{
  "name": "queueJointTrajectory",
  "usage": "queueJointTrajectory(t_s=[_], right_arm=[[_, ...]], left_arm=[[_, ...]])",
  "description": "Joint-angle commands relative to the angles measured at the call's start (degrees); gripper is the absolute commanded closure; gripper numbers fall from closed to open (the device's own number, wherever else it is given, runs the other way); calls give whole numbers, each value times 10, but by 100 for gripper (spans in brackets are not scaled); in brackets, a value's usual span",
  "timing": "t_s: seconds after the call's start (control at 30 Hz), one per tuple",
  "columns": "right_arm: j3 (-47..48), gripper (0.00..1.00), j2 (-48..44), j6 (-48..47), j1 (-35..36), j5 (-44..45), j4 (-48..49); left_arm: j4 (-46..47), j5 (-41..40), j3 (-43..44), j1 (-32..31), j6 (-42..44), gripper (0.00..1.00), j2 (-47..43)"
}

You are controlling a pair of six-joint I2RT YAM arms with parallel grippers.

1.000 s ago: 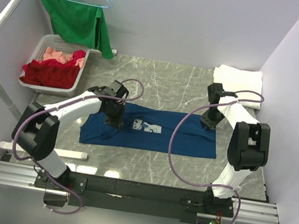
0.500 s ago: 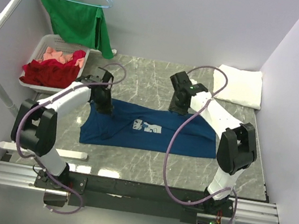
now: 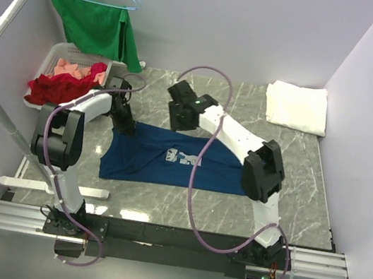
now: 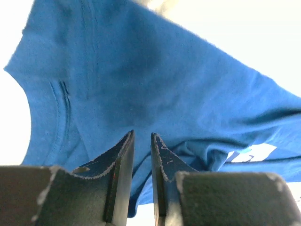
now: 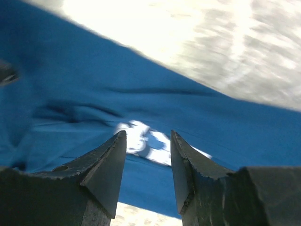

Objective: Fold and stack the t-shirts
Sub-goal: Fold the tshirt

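The navy t-shirt (image 3: 167,168) lies spread on the marble table, its white chest print (image 3: 183,158) facing up. The plain white t-shirt (image 3: 296,106) rests folded at the back right corner. My left gripper (image 3: 125,128) hovers over the navy shirt's back left corner; in the left wrist view the left gripper (image 4: 142,134) is open by a narrow gap with nothing in it, above blue cloth (image 4: 164,84). My right gripper (image 3: 180,120) hangs over the shirt's far edge; in its own view the right gripper (image 5: 148,133) is open and empty, with the print (image 5: 134,134) beneath.
A white basket (image 3: 59,54) of red and pink clothes stands at the back left. A green cloth (image 3: 101,28) hangs from a hanger above it. A white rack pole (image 3: 4,30) slants along the left side. Walls close in the table on the back and right.
My left gripper has moved back and left along the navy shirt and its jaws have parted. My right arm has swung from the shirt's right end to its far middle edge, jaws widening.
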Motion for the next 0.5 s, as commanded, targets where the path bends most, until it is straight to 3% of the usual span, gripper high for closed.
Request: queueJointTrajectory(t_s=[0.0, 0.3, 0.47], right_arm=[[79, 50, 42, -45, 40, -11, -18], [182, 50, 130, -71, 100, -8, -41], [187, 50, 147, -70, 116, -19, -35]], left_arm=[[5, 15, 46, 13, -5, 73, 18], [-3, 5, 49, 49, -21, 74, 45], [2, 13, 47, 59, -24, 74, 55]])
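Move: The folded t-shirt's far-left corner lies about 5 cm ahead of the left hand, 4 cm left and 4 cm below; the basket is some 19 cm left and 11 cm ahead. For the right hand, the middle of the shirt's left end is roughly 18 cm left, 8 cm back and 11 cm lower. On the way there is the rumpled fold, 7 cm left and 5 cm back, while the print sits 4 cm right and 6 cm back. Keep sweeping the right gripper left across the shirt, about 10 cm past the print towards the shirt's left end, drawing it back a little and turning it some 15 degrees counter-clockwise, fingers kept half open. Ease the left gripper forward first, then left and slightly down towards the far-left corner, keeping its fingers slightly open. ##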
